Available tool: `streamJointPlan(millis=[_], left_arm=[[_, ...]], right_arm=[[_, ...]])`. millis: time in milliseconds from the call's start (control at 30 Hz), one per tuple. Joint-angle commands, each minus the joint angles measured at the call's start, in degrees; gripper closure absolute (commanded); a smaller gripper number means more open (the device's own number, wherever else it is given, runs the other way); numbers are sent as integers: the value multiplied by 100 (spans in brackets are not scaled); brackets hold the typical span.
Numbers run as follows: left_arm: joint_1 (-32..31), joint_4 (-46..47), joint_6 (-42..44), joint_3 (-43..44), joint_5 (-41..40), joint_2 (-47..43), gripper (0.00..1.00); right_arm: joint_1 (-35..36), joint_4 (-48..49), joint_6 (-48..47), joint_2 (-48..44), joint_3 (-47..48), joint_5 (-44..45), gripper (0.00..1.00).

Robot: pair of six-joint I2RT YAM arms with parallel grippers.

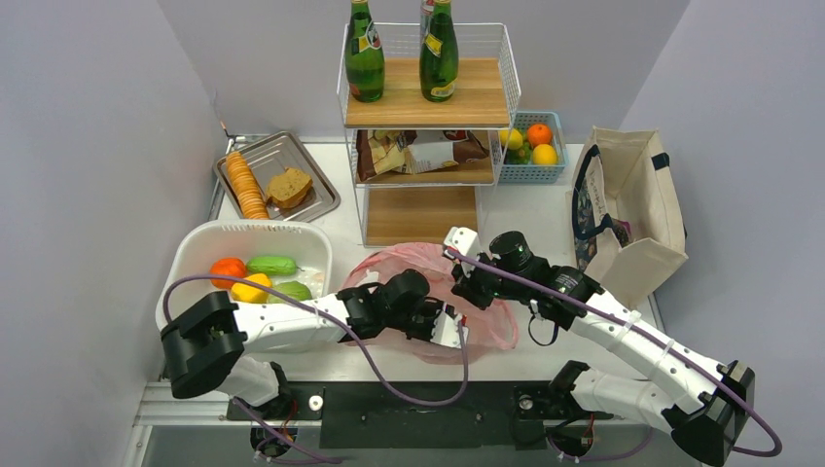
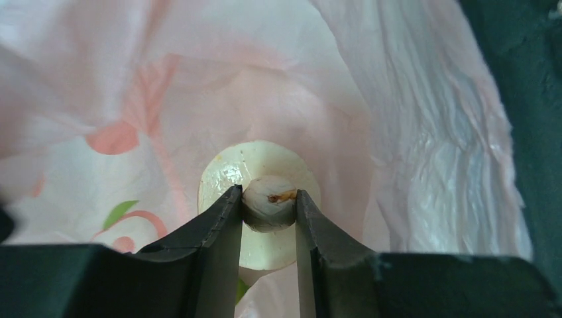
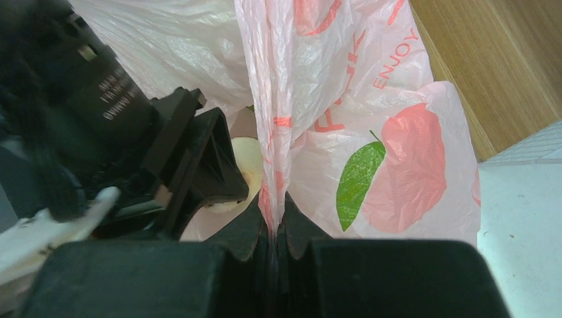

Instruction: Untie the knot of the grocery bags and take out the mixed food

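Observation:
The pink grocery bag lies open at the table's front, between both arms. My left gripper reaches inside it, its jaws shut on the stem of a pale tan mushroom, touching the stem on both sides. In the top view the left gripper is at the bag's near side. My right gripper is shut on a bunched fold of the bag's pink plastic and holds it up. The mushroom also shows beside the left fingers. The knot shows in no view.
A white tub at the left holds a red-orange vegetable, green vegetables and a yellow item. Behind stand a wire shelf rack with two green bottles, a metal tray, a blue basket and a beige tote.

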Motion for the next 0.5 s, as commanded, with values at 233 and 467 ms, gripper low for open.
streamJointPlan(millis=[233, 467], left_arm=[[-5, -41, -729, 1119, 133, -1269, 100], [360, -2217, -439, 1948, 908, -1804, 100]], right_arm=[[27, 71, -71, -152, -99, 49, 100], [-131, 175, 37, -165, -69, 281, 100]])
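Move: The left hand, already pinching the mushroom's stem down in the pink bag, has the white basin about 40 cm to its left and 5 cm farther out, roughly level in height; the yellow pepper lies there too, and the tomato some 4 cm beyond the pepper and 4 cm farther left. The bag rim gripped by the right hand is about 4 cm ahead, 2 cm right and 10 cm above. From the right hand, the mushroom is 4 cm back, 2 cm left, 10 cm below. The left hand lifts the pinched mushroom about 13 cm, fingers tipping steeper, while the right keeps the bag rim. ##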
